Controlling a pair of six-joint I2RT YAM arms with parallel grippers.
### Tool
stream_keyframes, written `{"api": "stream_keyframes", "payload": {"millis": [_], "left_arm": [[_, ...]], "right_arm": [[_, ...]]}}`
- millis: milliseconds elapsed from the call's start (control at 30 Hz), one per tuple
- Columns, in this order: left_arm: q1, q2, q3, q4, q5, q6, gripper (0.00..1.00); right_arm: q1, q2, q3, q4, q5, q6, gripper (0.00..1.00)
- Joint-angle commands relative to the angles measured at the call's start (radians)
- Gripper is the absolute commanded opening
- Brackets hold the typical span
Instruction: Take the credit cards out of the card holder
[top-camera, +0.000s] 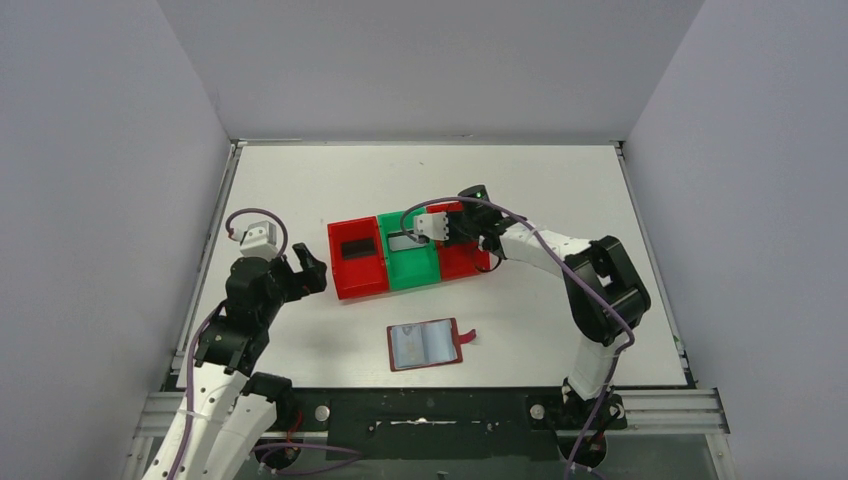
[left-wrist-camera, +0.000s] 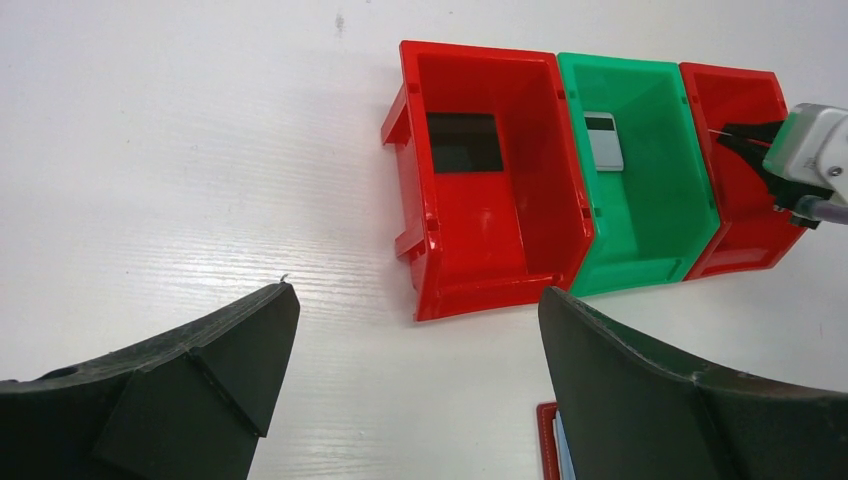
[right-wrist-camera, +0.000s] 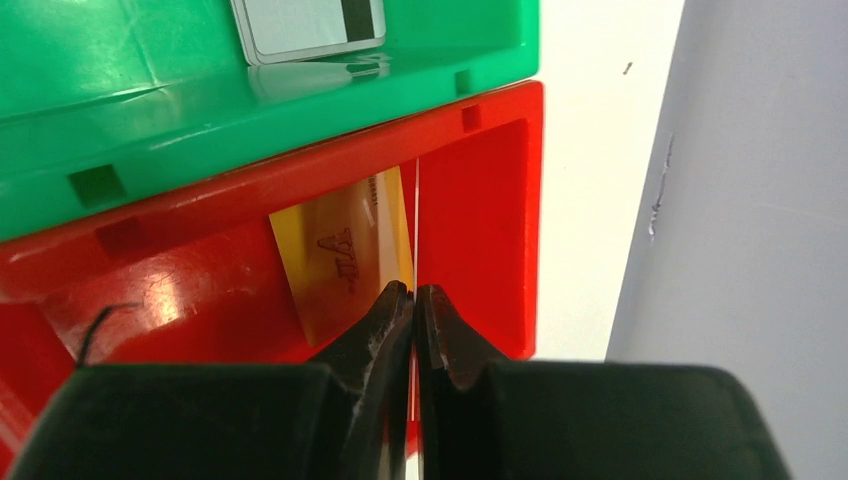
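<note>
The card holder (top-camera: 425, 344) lies open and flat near the table's front edge, its blue-grey pockets up; its corner (left-wrist-camera: 548, 440) shows in the left wrist view. A black credit card (left-wrist-camera: 465, 142) rests in the left red bin (top-camera: 360, 290). A silver-grey one (right-wrist-camera: 308, 25) rests in the green bin (top-camera: 412, 278). My right gripper (right-wrist-camera: 413, 290) is shut on a thin card (right-wrist-camera: 400, 230), held edge-on, over the right red bin (right-wrist-camera: 480, 250). My left gripper (left-wrist-camera: 415, 295) hangs open above bare table left of the bins, holding nothing.
The three bins stand side by side mid-table. Grey walls (right-wrist-camera: 740, 200) enclose the table on the left, back and right. The right arm (top-camera: 600, 280) reaches in from the right over the table.
</note>
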Motion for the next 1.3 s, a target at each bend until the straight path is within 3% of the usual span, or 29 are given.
{"api": "stream_keyframes", "payload": {"millis": [0, 233, 400, 633, 733, 1033, 1267], "left_arm": [[0.0, 0.003, 0.003, 0.063, 0.003, 0.02, 0.93], [0.002, 0.01, 0.0, 0.066, 0.007, 0.02, 0.93], [0.002, 0.013, -0.002, 0.069, 0.012, 0.02, 0.92], [0.003, 0.017, -0.003, 0.072, 0.019, 0.022, 0.92], [0.002, 0.021, -0.005, 0.072, 0.022, 0.022, 0.92], [0.002, 0.033, -0.005, 0.075, 0.033, 0.022, 0.92], [0.002, 0.04, -0.004, 0.075, 0.032, 0.022, 0.92]], "right_arm": [[0.004, 0.052, 0.055, 0.069, 0.032, -0.03, 0.06], [0.01, 0.103, 0.095, 0.07, 0.064, -0.03, 0.12], [0.013, 0.065, 0.055, 0.071, 0.038, -0.007, 0.25], [0.009, 0.023, 0.057, 0.057, 0.017, 0.065, 0.53], [0.008, 0.013, 0.07, 0.056, 0.015, 0.109, 0.59], [-0.004, -0.013, 0.077, 0.079, 0.003, 0.261, 0.66], [-0.007, -0.096, 0.031, 0.196, 0.088, 0.557, 0.67]]}}
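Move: The right hand, pinching a card edge-on, is over the right-hand red bin. The bin's middle is some 2 cm back, 3 cm right and 5 cm below the hand, and the yellow card inside is roughly straight below, about 7 cm down. The green bin's middle is about 9 cm left and 3 cm back, a little lower. From the left hand, that red bin lies about 14 cm ahead, 31 cm right and 15 cm below. The right fingertips let go of the card they were pinching, parting from nearly shut to about two-thirds open. The hand first sinks about 3 cm into the right-hand red bin, easing just under 2 cm forward. It then backs up and out some 3.5 cm, turning about 15 degrees clockwise as its left side lifts. ##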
